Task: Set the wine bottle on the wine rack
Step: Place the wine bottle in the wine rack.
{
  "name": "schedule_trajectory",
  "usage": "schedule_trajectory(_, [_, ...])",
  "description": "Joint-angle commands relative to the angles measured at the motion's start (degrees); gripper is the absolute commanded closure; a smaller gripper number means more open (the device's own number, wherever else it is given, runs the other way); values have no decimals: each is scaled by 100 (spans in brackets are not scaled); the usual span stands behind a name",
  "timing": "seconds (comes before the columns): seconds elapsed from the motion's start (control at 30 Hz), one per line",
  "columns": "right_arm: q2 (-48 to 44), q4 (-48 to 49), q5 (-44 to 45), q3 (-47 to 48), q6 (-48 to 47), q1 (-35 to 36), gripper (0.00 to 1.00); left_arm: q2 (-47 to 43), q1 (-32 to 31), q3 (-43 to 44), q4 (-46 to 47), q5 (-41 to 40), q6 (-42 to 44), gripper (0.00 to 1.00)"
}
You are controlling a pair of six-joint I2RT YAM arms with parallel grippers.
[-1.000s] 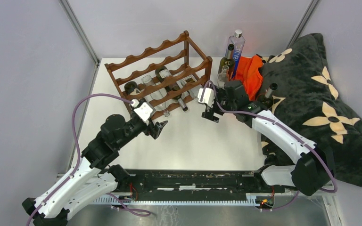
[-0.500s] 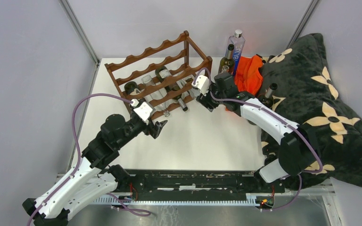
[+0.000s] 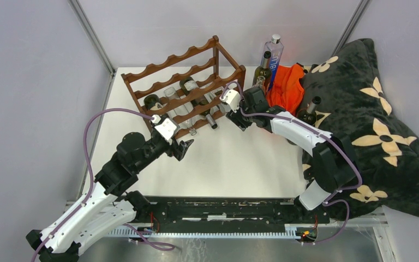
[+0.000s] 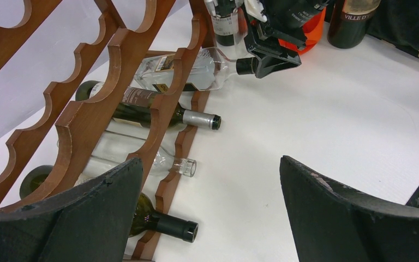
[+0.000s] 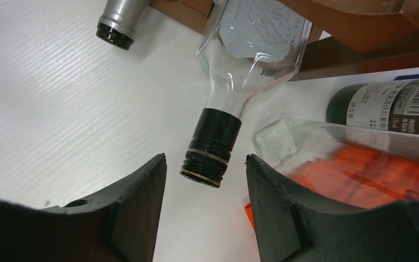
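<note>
The reddish-brown wine rack [image 3: 188, 82] stands at the back of the table, with several bottles lying in its lowest tier. At its right end a clear wine bottle [image 5: 253, 49] with a black cap [image 5: 210, 150] lies neck outward. My right gripper [image 5: 204, 161] has a finger on each side of that cap, half closed, with a gap showing on both sides. The left wrist view shows it at the cap too [image 4: 270, 57]. My left gripper [image 4: 211, 164] hangs wide open and empty in front of the rack's left part [image 4: 158, 103].
A dark green bottle [image 4: 142, 106], a clear one [image 4: 158, 161] and another green one [image 4: 163, 224] lie in the rack. Upright bottles [image 3: 262, 68] stand at the back right by an orange cloth [image 3: 286, 87]. A black flowered blanket [image 3: 365, 114] covers the right side.
My right gripper has swung left and back toward the rack, onto the clear bottle's cap, and its jaws have narrowed. The left arm has not moved.
</note>
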Motion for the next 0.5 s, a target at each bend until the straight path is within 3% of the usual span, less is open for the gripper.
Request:
schedule_trajectory(0.0, [118,250,220,146,137,10,40,-17,50,28,308,145,-72,0])
schedule_trajectory(0.3, [234,320,249,124,199,-51,52,-44,50,22,310,186,-66,0])
schedule_trajectory(0.47, [282,355,301,111,247,-101,68,-55,57,21,319,177,-64,0])
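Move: The clear bottle's black cap, sticking out of the rack, lies just ahead of the right hand, about 2 cm forward and 2 cm down. The silver neck of the next bottle is some 10 cm left, level fore and aft. To the right, the standing clear bottle is roughly 6 cm over and 4 cm farther out, the standing dark bottle 9 cm over and 10 cm out. From the left hand the cap is about 17 cm forward, 20 cm right, 18 cm below. Down by a bit over 1 cm, then forward by just under 1 cm, the right hand settles around the clear bottle's black cap while its half-open fingers close further. By the end the fingertips pinch the cap from both sides, near its mouth end; the wrist hardly turns. ##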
